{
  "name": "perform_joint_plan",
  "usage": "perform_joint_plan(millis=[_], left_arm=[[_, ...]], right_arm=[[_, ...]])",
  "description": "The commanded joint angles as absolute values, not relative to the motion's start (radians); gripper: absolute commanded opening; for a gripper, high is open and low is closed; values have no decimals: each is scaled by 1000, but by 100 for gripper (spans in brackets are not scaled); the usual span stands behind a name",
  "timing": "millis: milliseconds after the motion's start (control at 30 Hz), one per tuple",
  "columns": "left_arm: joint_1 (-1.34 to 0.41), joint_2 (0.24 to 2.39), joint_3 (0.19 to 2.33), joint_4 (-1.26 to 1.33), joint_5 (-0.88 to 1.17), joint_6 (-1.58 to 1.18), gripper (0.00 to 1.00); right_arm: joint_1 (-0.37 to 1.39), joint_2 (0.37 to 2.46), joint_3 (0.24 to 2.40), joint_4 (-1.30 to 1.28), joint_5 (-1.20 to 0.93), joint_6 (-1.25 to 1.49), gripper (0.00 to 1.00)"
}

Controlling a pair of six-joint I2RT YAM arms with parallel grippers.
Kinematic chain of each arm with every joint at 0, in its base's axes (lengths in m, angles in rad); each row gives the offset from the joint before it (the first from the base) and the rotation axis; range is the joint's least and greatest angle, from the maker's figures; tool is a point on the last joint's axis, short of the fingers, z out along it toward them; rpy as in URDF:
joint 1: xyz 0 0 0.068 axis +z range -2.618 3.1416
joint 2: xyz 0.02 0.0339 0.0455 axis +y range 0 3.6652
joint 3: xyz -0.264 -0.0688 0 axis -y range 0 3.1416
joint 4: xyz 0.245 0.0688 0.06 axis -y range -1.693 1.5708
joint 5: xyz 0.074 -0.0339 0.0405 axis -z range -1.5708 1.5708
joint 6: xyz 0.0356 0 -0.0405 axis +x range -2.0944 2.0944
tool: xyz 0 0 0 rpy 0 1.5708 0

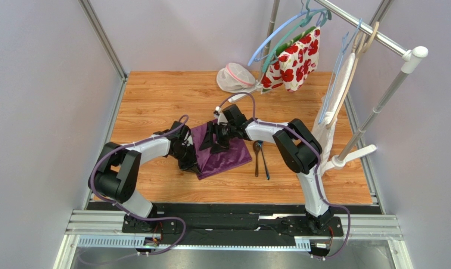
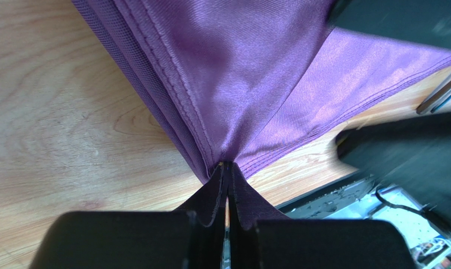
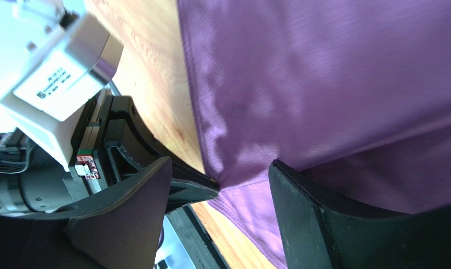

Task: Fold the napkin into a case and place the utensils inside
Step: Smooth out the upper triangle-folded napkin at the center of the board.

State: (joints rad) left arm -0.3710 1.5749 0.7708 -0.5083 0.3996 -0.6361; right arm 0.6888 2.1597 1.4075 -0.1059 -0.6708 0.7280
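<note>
The dark purple napkin (image 1: 229,154) lies folded in layers on the wooden table, and its left side is lifted. My left gripper (image 2: 228,166) is shut on the napkin's (image 2: 239,73) near corner, with the cloth fanning up from its tips. In the top view this left gripper (image 1: 194,161) sits at the cloth's left edge. My right gripper (image 1: 214,142) hovers open over the napkin's (image 3: 323,84) left part, with its fingers (image 3: 317,218) spread either side of the pinched corner and holding nothing. Two slim dark utensils (image 1: 260,159) lie side by side just right of the cloth and also show at the edge of the left wrist view (image 2: 441,94).
A white mesh pouch (image 1: 236,77) lies at the back of the table. A red-flowered white cloth (image 1: 292,59) and several hangers hang from a rail at the back right. The rail's white stand (image 1: 354,157) sits right of the utensils. Grey walls close in both sides.
</note>
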Motion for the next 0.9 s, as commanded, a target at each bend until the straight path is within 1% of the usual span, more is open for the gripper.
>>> perform_joint_plan(millis=[0,533,767,867], left_arm=[[-374,1589,746,-483,385,-649,4],[-374,1580,750,-488,391,-638,3],[-373,1511,775,-515,405,-632,5],[-365,1473,842,-577,380,-615,6]], right_arm=[[621,2203,1450,-86,-663,677,70],[502,2379,1701,-120,-744,617,70],[492,2364,1822,-221,-755,583,70],[485,2339,1850,-264,-729,578,70]])
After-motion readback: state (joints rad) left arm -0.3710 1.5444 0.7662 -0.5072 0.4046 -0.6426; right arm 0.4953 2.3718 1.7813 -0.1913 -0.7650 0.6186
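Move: Near the crease's middle, the right hand hovers on its side, its lower finger at the cloth. The far end of the napkin's crease lies about 12 cm ahead of it, 4 cm to its right and 4 cm lower. The napkin's right corner is some 19 cm to its right and 6 cm back, and the spoon about 22 cm right, 5 cm back. The left hand is already on the near corner, 1 cm back and 1 cm below; that far crease end is some 21 cm ahead, 9 cm right. Sweeping the wide-open right hand forward about 12 cm and slightly to the right, its lower finger keeps to the cloth and runs along the crease from mid-flap to the far edge, at a steady height until it begins to rise at the end, about 1.5 cm. The left hand stays, shut fingertips still holding down the near corner. ##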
